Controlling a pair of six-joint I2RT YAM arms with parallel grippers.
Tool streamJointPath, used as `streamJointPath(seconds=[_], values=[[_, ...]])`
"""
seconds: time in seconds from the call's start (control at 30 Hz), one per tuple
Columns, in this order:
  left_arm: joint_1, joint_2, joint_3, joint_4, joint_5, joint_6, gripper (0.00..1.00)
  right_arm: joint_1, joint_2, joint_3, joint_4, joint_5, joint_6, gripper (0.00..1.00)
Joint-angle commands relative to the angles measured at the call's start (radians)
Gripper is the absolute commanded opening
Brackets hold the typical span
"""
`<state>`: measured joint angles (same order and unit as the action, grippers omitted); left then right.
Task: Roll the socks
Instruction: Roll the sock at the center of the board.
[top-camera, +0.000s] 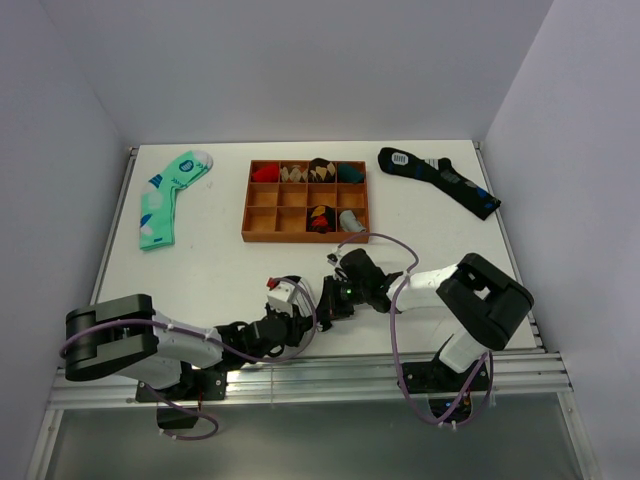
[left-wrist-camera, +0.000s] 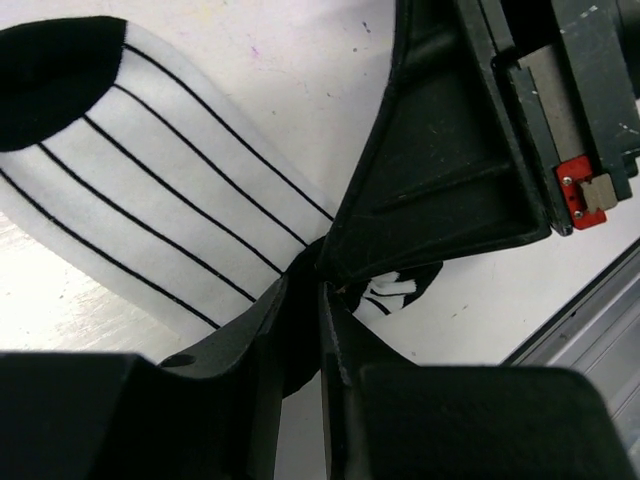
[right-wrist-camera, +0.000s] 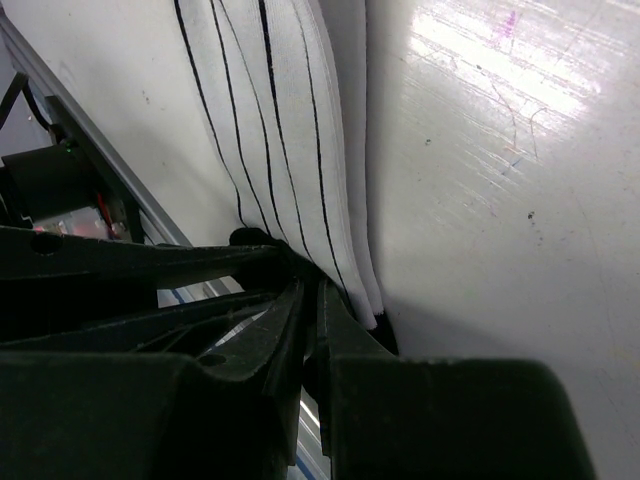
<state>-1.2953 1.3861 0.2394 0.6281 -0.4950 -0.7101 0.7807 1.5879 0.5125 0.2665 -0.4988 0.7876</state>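
Note:
The white sock with thin black stripes (left-wrist-camera: 170, 190) lies flat on the white table, its black toe at the upper left of the left wrist view. My left gripper (left-wrist-camera: 320, 285) is closing on the sock. My right gripper (right-wrist-camera: 305, 290) is shut on the black end of the same sock (right-wrist-camera: 280, 110), which runs away from it. In the top view the two grippers, left (top-camera: 305, 315) and right (top-camera: 335, 298), meet tip to tip near the table's front edge and hide the sock.
A wooden compartment tray (top-camera: 246, 205) holding several rolled socks stands at the back middle. A mint green sock (top-camera: 165, 200) lies at the back left. A long black sock with blue patches (top-camera: 440, 180) lies at the back right. The metal front rail (top-camera: 300, 385) runs just in front of the grippers.

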Motion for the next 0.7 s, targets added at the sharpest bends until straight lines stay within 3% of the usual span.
streamJointPath(seconds=[0.0, 0.33, 0.67], values=[[0.004, 0.011, -0.028, -0.008, -0.059, -0.054, 0.24, -0.008, 0.064, -0.037, -0.124, 0.16, -0.065, 0.0], [0.004, 0.01, -0.031, -0.059, -0.109, -0.098, 0.2, -0.006, 0.064, -0.078, -0.075, 0.164, -0.051, 0.0], [0.013, 0.056, 0.034, -0.194, -0.077, -0.155, 0.0, -0.004, 0.034, -0.127, -0.032, 0.157, -0.039, 0.0]])
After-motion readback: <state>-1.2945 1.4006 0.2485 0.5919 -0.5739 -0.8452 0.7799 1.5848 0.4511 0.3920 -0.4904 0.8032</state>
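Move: The sock's folded black end lies practically between the left fingertips, about 1 cm ahead and 1 cm below. The right gripper's fingertips stand some 3 cm to the left hand's right, level with it. The sock's flat far black end is roughly 9 cm ahead and 4 cm to the left, and the box about 32 cm straight ahead, both slightly below. From the right hand the folded black end is some 2 cm left, about level fore and aft and in height. Nudge the left gripper about 1 cm forward and to its left along the sock's folded black end, turning it some 5 to 10 degrees counter-clockwise, then shut its part-open fingers completely to pinch the cloth there. Keep the right gripper in place, still clamped on the folded end beside it, letting its wrist tilt only slightly. ##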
